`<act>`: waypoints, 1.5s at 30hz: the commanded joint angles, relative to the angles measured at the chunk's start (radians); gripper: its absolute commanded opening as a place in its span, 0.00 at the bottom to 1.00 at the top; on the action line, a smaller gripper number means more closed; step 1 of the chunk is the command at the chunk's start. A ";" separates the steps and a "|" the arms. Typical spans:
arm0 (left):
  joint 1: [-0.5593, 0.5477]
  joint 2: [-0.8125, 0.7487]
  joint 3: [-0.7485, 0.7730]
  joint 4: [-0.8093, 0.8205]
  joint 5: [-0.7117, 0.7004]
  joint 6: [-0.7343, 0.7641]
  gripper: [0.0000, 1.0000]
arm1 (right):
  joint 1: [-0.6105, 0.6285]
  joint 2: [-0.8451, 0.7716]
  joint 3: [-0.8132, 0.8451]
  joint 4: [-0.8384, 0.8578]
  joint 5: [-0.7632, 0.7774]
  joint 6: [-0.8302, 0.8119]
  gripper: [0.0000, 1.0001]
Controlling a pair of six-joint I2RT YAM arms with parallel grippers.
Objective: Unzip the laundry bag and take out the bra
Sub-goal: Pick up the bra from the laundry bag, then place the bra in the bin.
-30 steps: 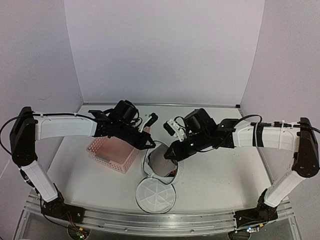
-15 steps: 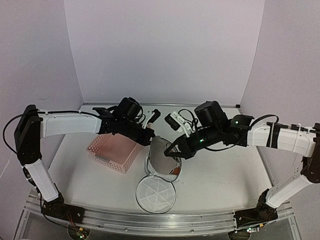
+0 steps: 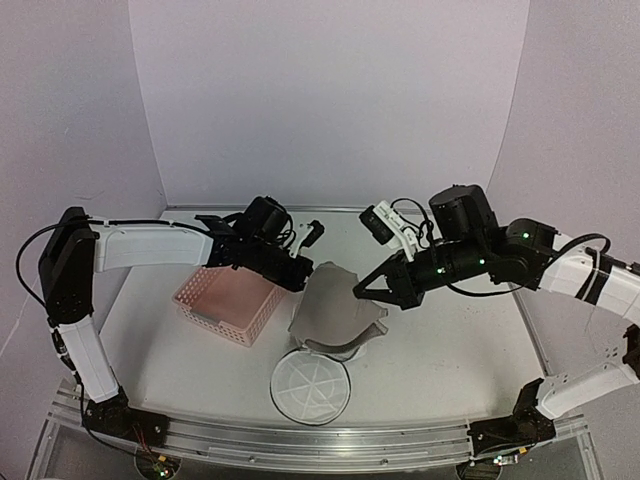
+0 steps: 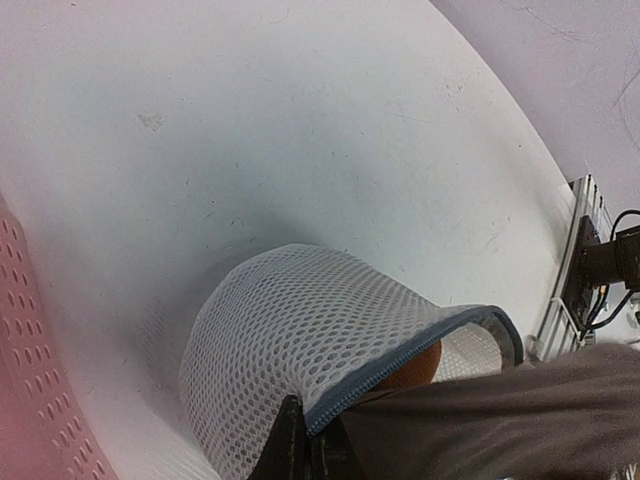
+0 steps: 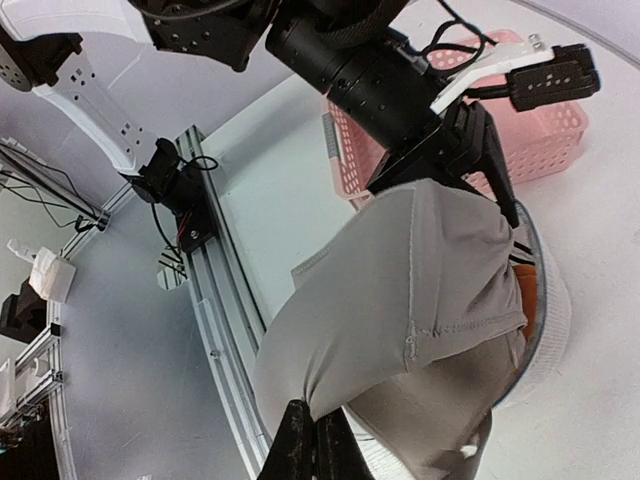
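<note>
The laundry bag [image 4: 290, 340], white mesh with a grey zip edge, lies open on the table. My left gripper [image 4: 305, 440] is shut on its rim; from above, the left gripper [image 3: 302, 284] sits at the bag's [image 3: 345, 349] far left edge. A grey garment [image 3: 330, 310] stretches up out of the bag's mouth, and my right gripper [image 3: 360, 290] is shut on a fold of it; the wrist view shows the gripper [image 5: 315, 440] pinching the grey garment [image 5: 400, 300]. Under the garment, a bit of the orange bra [image 4: 415, 365] shows inside the bag, and the bra [image 5: 522, 290] peeks out again in the right wrist view.
The bag's round mesh lid [image 3: 311, 387] lies flat in front of the bag, near the table's front rail. A pink lattice basket [image 3: 228, 305] stands just left of the bag, below my left arm.
My right gripper has risen and drawn back to the right, pulling the grey garment up and out of the bag. My left gripper has kept its hold on the rim.
</note>
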 commanded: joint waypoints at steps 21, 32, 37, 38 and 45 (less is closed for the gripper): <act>-0.002 0.013 0.047 0.002 -0.033 -0.043 0.13 | 0.002 -0.137 0.312 -0.069 0.291 0.001 0.00; -0.002 -0.026 0.046 0.001 -0.032 -0.058 0.37 | 0.001 -0.078 0.512 -0.067 0.405 -0.013 0.00; -0.002 -0.059 0.053 0.002 -0.039 -0.062 0.46 | 0.001 -0.028 0.598 -0.064 0.433 -0.024 0.00; -0.002 -0.067 0.053 0.002 -0.048 -0.063 0.50 | 0.002 -0.016 0.613 -0.063 0.434 -0.026 0.00; -0.002 -0.183 0.031 0.002 -0.167 -0.083 0.64 | 0.001 0.088 0.753 -0.056 0.477 -0.043 0.00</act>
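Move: The bra is already pinched in the right fingers and hangs down-left from them, its middle about 5 cm left, 1 cm ahead and 7 cm below; it lies some 8 cm back, 7 cm right and 3 cm above the left hand, which grips the bag's rim. The laundry bag's middle is about 5 cm ahead, 4 cm left and 18 cm below the right hand; the bag's open lid is 7 cm back, 9 cm left and 23 cm below. The bra, still pinched in the closed right fingers, is drawn up out of and away from the laundry bag by some 25 cm, drifting right at first and steadily forward, while the wrist swings clockwise and tips its fingers upward. The left hand stays at the bag's rim, opens its fingers wide to let go, then just begins to rise. ##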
